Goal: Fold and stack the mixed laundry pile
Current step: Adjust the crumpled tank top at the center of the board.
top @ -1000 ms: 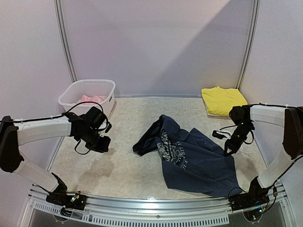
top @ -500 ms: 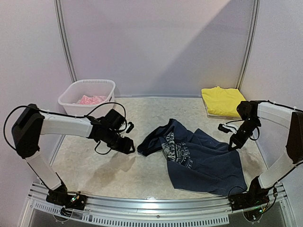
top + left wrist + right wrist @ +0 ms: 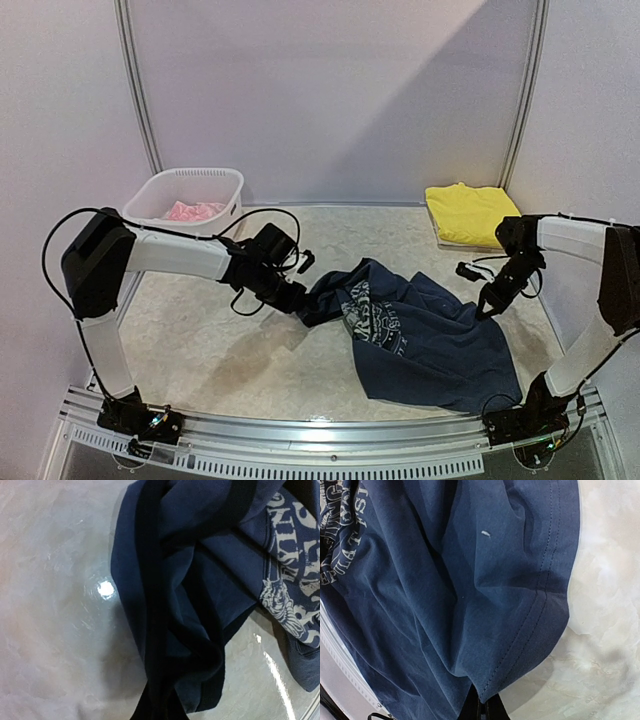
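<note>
The navy tank top (image 3: 420, 335) with white print lies crumpled on the table, right of the middle. At its left edge my left gripper (image 3: 295, 298) is shut on a bunched fold. In the left wrist view that dark cloth (image 3: 200, 580) gathers down toward the jaws and hides the fingers. My right gripper (image 3: 487, 303) is shut on the stitched hem at the garment's right edge (image 3: 470, 580), and its dark fingertips (image 3: 492, 712) show just under the hem. A folded yellow garment (image 3: 470, 212) rests at the back right. A pink garment (image 3: 193, 211) sits in the basket.
The white slotted basket (image 3: 232, 190) stands at the back left corner. Purple walls close the back and both sides. A metal rail (image 3: 320, 440) runs along the near edge, between the arm bases.
My left arm has swung right from beside the basket to the navy top's left edge, opened, and shut on it. The right gripper kept its hold, and the garment shifted slightly right.
</note>
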### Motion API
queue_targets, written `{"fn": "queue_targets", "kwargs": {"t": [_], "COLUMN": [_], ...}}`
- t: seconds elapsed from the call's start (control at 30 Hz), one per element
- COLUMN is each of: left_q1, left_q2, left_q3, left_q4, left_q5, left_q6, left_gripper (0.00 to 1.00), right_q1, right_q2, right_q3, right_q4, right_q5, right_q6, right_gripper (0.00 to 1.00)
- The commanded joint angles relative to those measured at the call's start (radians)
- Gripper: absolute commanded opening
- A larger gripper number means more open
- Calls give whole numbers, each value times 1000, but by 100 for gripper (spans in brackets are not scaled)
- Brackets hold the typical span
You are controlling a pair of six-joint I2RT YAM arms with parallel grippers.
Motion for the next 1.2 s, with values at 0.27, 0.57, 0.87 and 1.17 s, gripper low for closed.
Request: {"fn": "queue_targets", "kwargs": {"t": [0.27,0.57,0.87,1.17], "left_q1": [19,28,46,93], "left_q2": [-491,-569,-546,-247], "left_q3": [189,221,220,354], "left_q4": [-492,-924,-1190,-783], "left_q5": [-227,-153,-102,-37], "left_q6": [123,22,30,88], "left_gripper": [0,0,31,47], "right_q1": [-148,-153,-153,-151], "right_q2": [-108,-196,-376,-68], "right_q3": [155,27,-24,384], "right_q4": [3,-196,-435,-283], "right_q5": [-1,136,238,-15], "right_q6": [24,-162,-544,-367], "right_gripper": [0,1,40,54]}}
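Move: At the left hand, already pinching the tank top's left end, the bare near-left table it is taken to lies about 15 cm back, 14 cm left and 3 cm below; the tank top's middle is roughly 25 cm right and 6 cm back. From the right hand, gripping the hem, the near-right table is about 7 cm back, 7 cm right and 5 cm below, the tank top's middle 13 cm left and 5 cm back, the yellow stack 26 cm ahead and 3 cm right. Flinging the held tank top up, the left hand rises some 27 cm while moving left, then swings back and farther left as it sinks about 11 cm, opens and starts forward. The right hand, still holding the hem, goes forward and up, then back and slightly down while drifting right, opens to let go, and rises forward again. ##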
